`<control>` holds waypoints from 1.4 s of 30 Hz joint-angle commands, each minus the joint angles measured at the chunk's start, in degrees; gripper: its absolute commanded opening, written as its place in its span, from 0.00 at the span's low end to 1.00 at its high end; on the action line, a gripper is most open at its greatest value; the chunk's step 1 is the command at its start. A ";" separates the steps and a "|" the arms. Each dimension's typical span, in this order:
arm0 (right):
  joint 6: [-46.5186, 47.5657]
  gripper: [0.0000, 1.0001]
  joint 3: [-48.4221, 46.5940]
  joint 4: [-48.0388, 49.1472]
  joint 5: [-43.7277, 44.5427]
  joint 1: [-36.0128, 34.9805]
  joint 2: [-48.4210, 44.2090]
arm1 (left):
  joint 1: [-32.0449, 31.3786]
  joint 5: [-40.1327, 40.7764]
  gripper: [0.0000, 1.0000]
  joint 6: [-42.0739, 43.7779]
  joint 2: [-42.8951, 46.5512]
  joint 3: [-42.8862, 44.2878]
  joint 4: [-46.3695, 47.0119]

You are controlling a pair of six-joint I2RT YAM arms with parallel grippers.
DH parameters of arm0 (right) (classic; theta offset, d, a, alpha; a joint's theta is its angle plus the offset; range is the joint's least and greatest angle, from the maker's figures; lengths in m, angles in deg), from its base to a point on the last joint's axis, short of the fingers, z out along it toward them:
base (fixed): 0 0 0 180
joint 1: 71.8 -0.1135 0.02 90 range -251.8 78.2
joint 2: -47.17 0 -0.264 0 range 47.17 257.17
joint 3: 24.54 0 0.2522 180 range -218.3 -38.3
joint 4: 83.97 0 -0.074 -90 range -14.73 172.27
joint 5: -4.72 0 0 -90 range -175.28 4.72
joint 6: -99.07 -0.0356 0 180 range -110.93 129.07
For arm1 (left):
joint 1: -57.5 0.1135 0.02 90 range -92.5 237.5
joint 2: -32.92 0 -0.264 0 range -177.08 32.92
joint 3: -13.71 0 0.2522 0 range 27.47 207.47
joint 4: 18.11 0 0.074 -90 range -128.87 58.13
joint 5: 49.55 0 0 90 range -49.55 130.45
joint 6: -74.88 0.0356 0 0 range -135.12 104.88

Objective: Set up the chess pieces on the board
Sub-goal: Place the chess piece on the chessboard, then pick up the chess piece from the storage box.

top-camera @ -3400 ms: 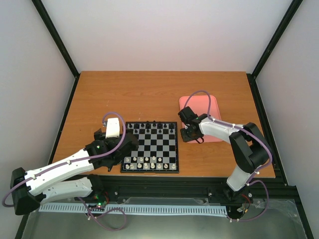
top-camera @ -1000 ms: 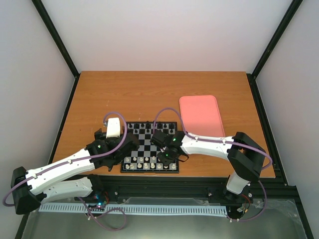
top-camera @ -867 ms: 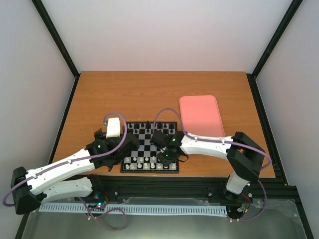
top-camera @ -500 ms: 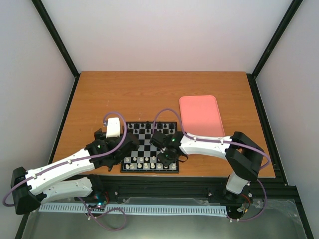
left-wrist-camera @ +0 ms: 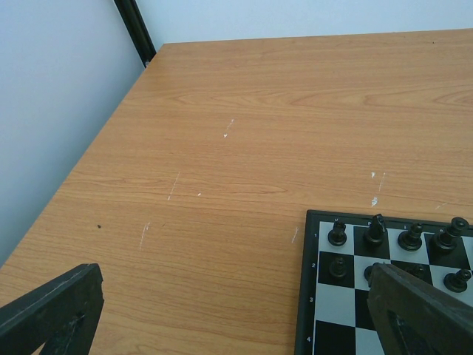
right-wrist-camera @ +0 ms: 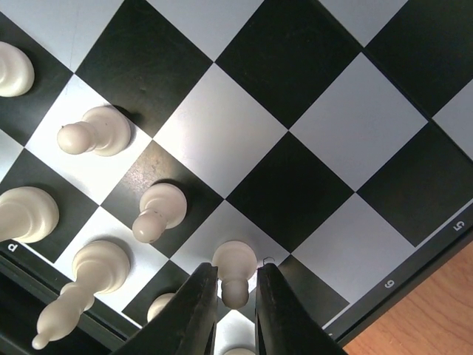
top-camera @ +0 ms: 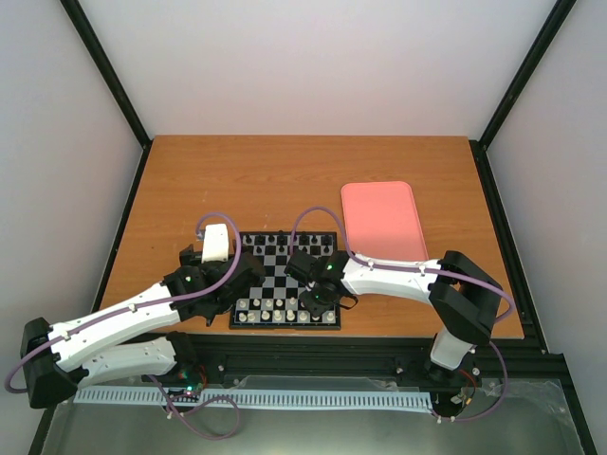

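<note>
The board (top-camera: 285, 276) lies at the middle of the table's near edge, with black figures along its far rows and cream-white chess pieces (top-camera: 270, 309) along its near rows. My right gripper (top-camera: 317, 301) hangs low over the near right squares. In the right wrist view its jaws (right-wrist-camera: 236, 270) stand slightly apart around a white pawn (right-wrist-camera: 235, 259) that stands upright on a white square, a thin gap on each side. More white pieces (right-wrist-camera: 159, 209) stand to its left. My left gripper (top-camera: 243, 275) rests at the board's left edge, wide open (left-wrist-camera: 236, 329) and empty.
A pink tray (top-camera: 383, 220) lies right of the board with nothing showing in it. Black pieces (left-wrist-camera: 377, 231) fill the board corner in the left wrist view. Bare wooden table (left-wrist-camera: 222, 148) stretches left and beyond. Black frame posts edge the table.
The right arm came from the pink tray to the board's near right squares. In the last second its jaws eased apart around the pawn. The left arm has not moved.
</note>
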 commanded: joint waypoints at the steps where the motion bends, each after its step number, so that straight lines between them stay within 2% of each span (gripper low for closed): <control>1: 0.56 0.20 -1.06 0.31 0.63 -0.71 -0.10 | 0.30 1.31 1.00 -1.43 0.54 1.96 -0.86; 6: 1.03 0.23 -0.77 0.59 -0.19 -0.96 -2.05 | 0.30 1.34 1.00 -1.42 0.42 2.01 -0.80; 8: 1.27 0.27 -0.72 0.92 -0.34 -1.06 -3.04 | 0.30 1.35 1.00 -1.50 0.43 2.03 -0.88; 16: 1.68 0.34 -1.59 0.01 2.56 -1.07 -4.82 | 0.30 1.52 1.00 -1.57 0.32 2.02 -0.98; 20: 1.39 0.37 -2.40 -2.08 7.54 -1.07 -6.12 | 0.30 1.50 1.00 -1.51 0.38 2.05 -1.05; 25: -0.53 0.52 -2.37 -4.22 17.29 -0.12 -10.32 | 0.30 1.63 1.00 -1.59 0.64 2.05 -1.14; 29: -0.23 0.61 -1.37 -3.64 17.84 5.06 -12.46 | 0.32 1.45 1.00 -1.33 0.51 2.07 -0.79; 33: 1.29 0.64 0.79 -1.20 16.19 11.87 -12.43 | 0.30 1.16 1.00 -1.23 0.33 2.08 -0.71; 38: 3.22 0.63 2.50 2.96 12.99 20.40 -9.68 | 0.30 0.73 1.00 -0.71 0.09 2.02 -0.02; 42: 4.47 0.61 2.27 5.52 11.49 23.43 -7.18 | 0.30 0.62 1.00 -0.54 0.00 2.07 0.00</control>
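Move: The right hand's tips are around the top of the placed pawn, already on its square, its middle about 1 cm below. The tray pawn, last in the pink tray's near-left corner, lies about 13 cm ahead and 11 cm right, roughly 1 cm lower; the corner black pawn stands about 14 cm ahead and 3 cm right at that height. From the idle left hand the tray pawn is some 32 cm right, 3 cm ahead and 18 cm below. Opening wider, the right hand rises off the placed pawn, sweeps about 16 cm forward-right towards the tray pawn. ##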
